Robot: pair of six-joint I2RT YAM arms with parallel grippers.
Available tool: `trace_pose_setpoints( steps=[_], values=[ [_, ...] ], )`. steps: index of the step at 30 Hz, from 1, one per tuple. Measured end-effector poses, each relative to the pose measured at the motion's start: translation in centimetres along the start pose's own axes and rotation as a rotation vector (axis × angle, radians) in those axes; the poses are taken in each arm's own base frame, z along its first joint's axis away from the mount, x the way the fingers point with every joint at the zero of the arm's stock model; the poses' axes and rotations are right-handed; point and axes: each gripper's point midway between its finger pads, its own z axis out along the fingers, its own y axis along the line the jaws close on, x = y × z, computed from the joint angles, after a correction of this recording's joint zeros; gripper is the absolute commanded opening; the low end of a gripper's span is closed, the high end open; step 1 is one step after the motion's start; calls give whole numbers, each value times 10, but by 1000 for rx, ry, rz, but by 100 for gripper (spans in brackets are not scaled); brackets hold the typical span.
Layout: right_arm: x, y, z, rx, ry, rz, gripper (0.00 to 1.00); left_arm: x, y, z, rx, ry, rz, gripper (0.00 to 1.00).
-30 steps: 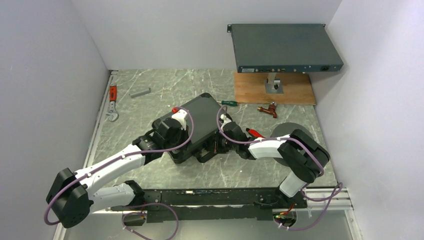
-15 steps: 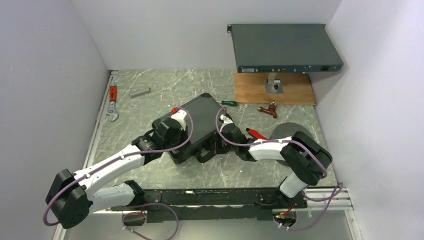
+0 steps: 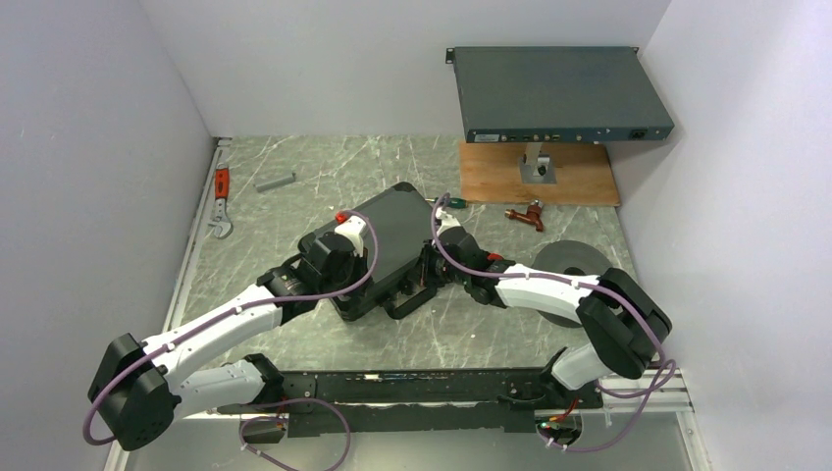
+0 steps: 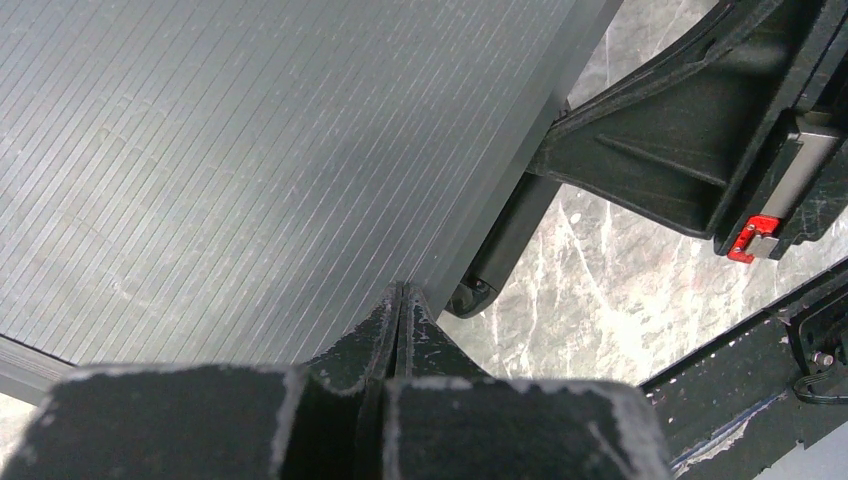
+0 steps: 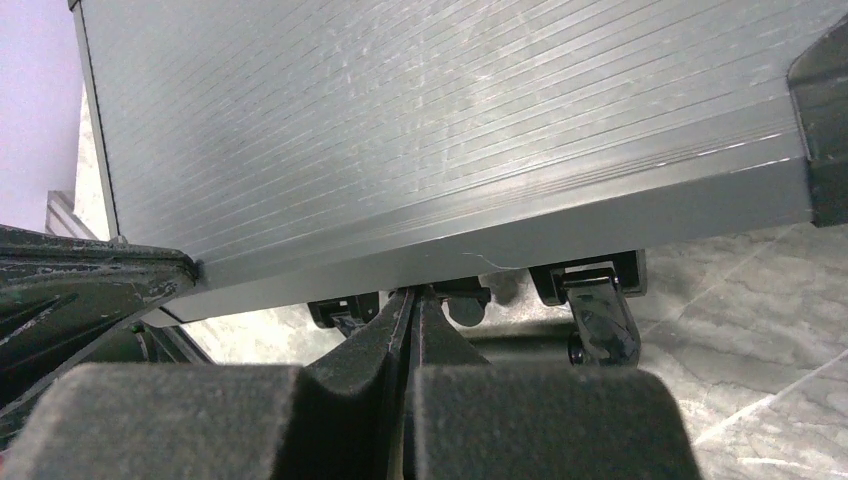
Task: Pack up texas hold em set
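The texas hold em set's black ribbed case (image 3: pixel 392 235) lies closed on the marble table, set at an angle. My left gripper (image 3: pixel 365 273) is shut, its tips (image 4: pixel 403 290) resting on the lid (image 4: pixel 250 150) close to the front edge, just above the handle (image 4: pixel 500 250). From the right, my right gripper (image 3: pixel 422 278) is shut too, with its tips (image 5: pixel 412 292) tucked under the lid's front rim (image 5: pixel 500 235) between the black latches (image 5: pixel 600 310). Neither gripper holds anything.
A grey rack-mount box (image 3: pixel 559 93) stands on a post over a wooden board (image 3: pixel 535 177) at the back right. A black disc (image 3: pixel 569 257) lies behind the right forearm. A wrench (image 3: pixel 222 201), grey cylinder (image 3: pixel 275 182), green screwdriver (image 3: pixel 449 202) and brass valve (image 3: pixel 527 214) lie around.
The right arm has stretched out, its elbow swinging down and right, uncovering more of the black disc. Its gripper has risen at the case's front edge. The left arm has hardly moved.
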Motion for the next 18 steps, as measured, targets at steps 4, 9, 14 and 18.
trace_pose_setpoints(
  steps=[4, 9, 14, 18],
  values=[
    [0, 1, 0, -5, 1, 0, 1, 0, 0, 0, -1, 0, 0, 0],
    [-5, 6, -7, -14, -15, -2, 1, 1, 2, -2, -9, 2, 3, 0],
    [-23, 18, -23, -44, -78, -13, 1, 1, 2, -4, -17, 7, 5, 0],
    [-33, 23, -33, -47, -112, -25, 1, 2, 4, -7, -31, 18, 7, 2]
  ],
)
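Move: The closed case has its middle about 7 cm ahead and 11 cm left of the right hand, some 3 cm lower; its handle lies about 4 cm back and 3 cm left, and the green screwdriver about 16 cm ahead and 5 cm right, both below it. From the left hand, on the lid near its front edge, the case's middle is about 8 cm ahead, 2 cm right and 6 cm below. Keep the right gripper shut by the case's front edge for an instant, then lift it almost straight up, about 5 cm, clear of that edge, tipping its fingers up slightly. Leave the shut left fingers on the lid near the front edge, letting them creep barely a centimetre left and back along it. ##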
